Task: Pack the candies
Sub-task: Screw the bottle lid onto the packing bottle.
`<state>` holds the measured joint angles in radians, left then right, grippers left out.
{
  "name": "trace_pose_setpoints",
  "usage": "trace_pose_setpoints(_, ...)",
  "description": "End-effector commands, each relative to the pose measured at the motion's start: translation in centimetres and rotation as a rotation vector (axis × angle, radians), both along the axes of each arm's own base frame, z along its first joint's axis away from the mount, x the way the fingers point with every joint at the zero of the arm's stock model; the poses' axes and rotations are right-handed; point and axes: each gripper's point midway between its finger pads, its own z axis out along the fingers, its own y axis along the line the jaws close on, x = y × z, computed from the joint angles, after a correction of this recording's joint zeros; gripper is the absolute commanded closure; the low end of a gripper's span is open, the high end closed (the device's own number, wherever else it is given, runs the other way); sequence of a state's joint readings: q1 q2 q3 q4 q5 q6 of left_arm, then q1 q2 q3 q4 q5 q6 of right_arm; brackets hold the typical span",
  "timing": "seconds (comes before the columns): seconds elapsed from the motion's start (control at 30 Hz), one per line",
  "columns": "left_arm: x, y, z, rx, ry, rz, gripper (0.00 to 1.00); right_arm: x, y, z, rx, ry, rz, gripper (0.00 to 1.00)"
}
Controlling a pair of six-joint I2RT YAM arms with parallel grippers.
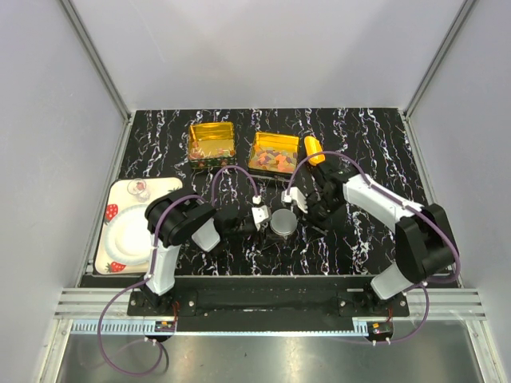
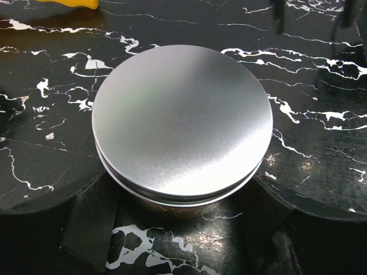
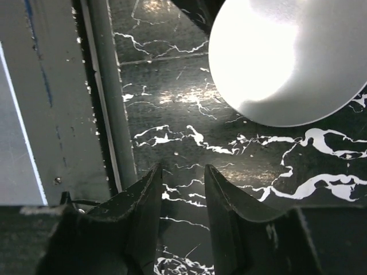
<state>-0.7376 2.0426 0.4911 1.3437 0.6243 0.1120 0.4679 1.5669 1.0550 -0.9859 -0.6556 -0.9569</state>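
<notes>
Candies [image 1: 274,159] fill the right gold tin [image 1: 274,142] at the back, and a few lie in the left gold tin [image 1: 211,131]. At mid-table stands a round silver tin [image 1: 282,223] with its lid on. It fills the left wrist view [image 2: 182,120]. My left gripper [image 1: 265,216] reaches it from the left, with dark fingers [image 2: 86,220] set against both of its sides. My right gripper [image 1: 298,199] hovers just in front of and to the right of it. Its jaws [image 3: 182,170] stand a little apart over bare tabletop with nothing between them, and the lid [image 3: 292,57] lies beyond them.
A yellow-orange scoop [image 1: 314,150] lies beside the right gold tin. A strawberry-patterned tray with a white plate [image 1: 128,233] and a small glass [image 1: 139,190] sits at the left edge. A metal rail [image 3: 106,86] borders the table. White walls enclose the black marbled surface.
</notes>
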Motion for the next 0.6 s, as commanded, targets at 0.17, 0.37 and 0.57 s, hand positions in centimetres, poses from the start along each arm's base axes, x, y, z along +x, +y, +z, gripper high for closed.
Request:
trace_pose_setpoints(0.17, 3.1, -0.1, 5.9, -0.149, -0.253, 0.103, 0.46, -0.3, 0.2, 4.5, 0.085, -0.138, -0.047, 0.51)
trace_pose_setpoints(0.37, 2.7, 0.2, 5.7, -0.145, -0.244, 0.101, 0.01, 0.8, -0.9, 7.4, 0.102, -0.336, -0.106, 0.26)
trace_pose_setpoints(0.57, 0.9, 0.3, 5.8, -0.127, -0.166, 0.038, 0.01, 1.6, -1.9, 10.2, 0.123, -0.449, -0.179, 0.0)
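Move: The lidded packing bottle stands upright between the left hand's fingers, its middle at or just above that hand point. From the right hand, clear of the lid, the bottle is about 10 cm to the left, 3 cm ahead and 4 cm lower. The orange candy box lies some 22 cm ahead of the right hand and 14 cm left; the yellow scoop about 21 cm straight ahead, both roughly 7 cm below. The left fingers, gripping the bottle's sides, carry it about 1 cm forward, then open wide and let go, the hand easing about 1 cm left. Meanwhile the right hand, touching nothing, lifts some 8 cm straight up away from the lid, its fingers spreading from less than half open to fully open while the wrist swings the fingertips about 20 degrees forward. ##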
